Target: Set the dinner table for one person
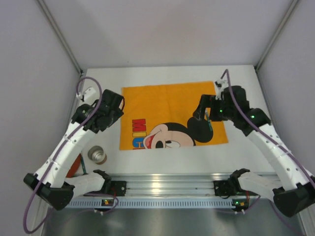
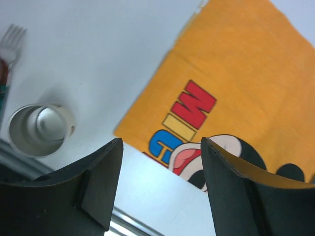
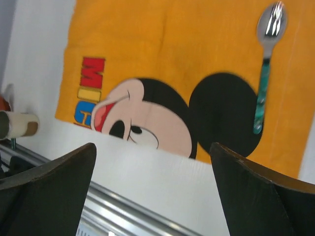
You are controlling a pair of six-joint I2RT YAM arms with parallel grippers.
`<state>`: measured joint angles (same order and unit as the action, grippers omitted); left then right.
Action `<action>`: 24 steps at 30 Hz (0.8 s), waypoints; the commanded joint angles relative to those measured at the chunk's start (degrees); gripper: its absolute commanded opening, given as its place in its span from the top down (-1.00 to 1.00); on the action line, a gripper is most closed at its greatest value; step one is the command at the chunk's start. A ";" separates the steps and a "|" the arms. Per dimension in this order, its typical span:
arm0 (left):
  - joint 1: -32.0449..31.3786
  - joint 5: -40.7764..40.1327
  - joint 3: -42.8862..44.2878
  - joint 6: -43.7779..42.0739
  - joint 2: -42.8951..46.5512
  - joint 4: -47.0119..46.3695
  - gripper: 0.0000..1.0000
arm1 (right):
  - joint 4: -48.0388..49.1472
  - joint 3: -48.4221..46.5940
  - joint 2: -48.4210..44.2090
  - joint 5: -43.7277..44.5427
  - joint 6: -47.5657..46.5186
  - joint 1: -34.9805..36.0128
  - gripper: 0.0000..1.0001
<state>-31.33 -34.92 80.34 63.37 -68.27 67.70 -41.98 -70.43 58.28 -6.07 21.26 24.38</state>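
Note:
The white dinner table [image 1: 162, 73] carries an orange cartoon-mouse cloth [image 1: 167, 105] at its middle. A spoon [image 3: 268, 29] with a teal handle lies on the cloth's right part, over the mouse's black ear; its handle shows in the top view [image 1: 210, 126] under my right gripper. My right gripper [image 1: 205, 117] hovers above it, open and empty [image 3: 152, 145]. My left gripper [image 1: 114, 114] is open and empty [image 2: 162, 142] above the cloth's left edge. A metal cup [image 1: 97, 154] stands on the table left of the cloth [image 2: 39, 129].
A fork [image 2: 13, 39] lies on the table beyond the cup, near a red-orange item [image 1: 74, 169] partly hidden by my left arm. A metal rail [image 1: 167, 187] runs along the near edge. Grey walls close the back and both sides.

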 commanded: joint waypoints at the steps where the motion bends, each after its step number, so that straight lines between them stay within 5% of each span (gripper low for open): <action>1: 2.59 -1.47 -4.39 6.76 3.75 17.44 -0.39 | 0.83 9.15 2.63 -4.56 10.62 1.19 -1.00; 6: 6.70 0.19 -11.77 5.97 9.47 18.52 -0.34 | 6.91 17.26 -2.38 -5.71 12.32 3.83 -0.99; 15: 16.73 8.89 -20.12 -0.18 5.34 8.26 -0.41 | -0.21 15.59 -4.22 -1.94 6.87 3.74 -1.00; 24: 19.11 10.04 -25.66 -2.90 4.90 3.76 -0.29 | -2.50 18.66 -6.87 -0.79 7.22 3.74 -1.00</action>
<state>-12.84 -26.22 56.60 62.24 -64.12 73.97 -43.88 -52.47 51.79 -7.79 28.67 27.38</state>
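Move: The steel cup is about 10 cm back and 12 cm to the left of the left hand, roughly 19 cm below it. Beyond the cup, the fork lies some 12 cm back and 18 cm left of that hand, and the red plate about 15 cm back and 26 cm left. From the right hand the cup is about 9 cm back and 48 cm to the left, some 22 cm lower. Down, back and to the left, the open left hand swings in towards the steel cup, sideways and back at first, then mostly sinking, about 13 cm lower in all. Its fingers tip some 25 degrees further down and turn a little counter-clockwise. The empty right hand, open, drops about 14 cm over the orange placemat while drawing back, then rises a few centimetres. ##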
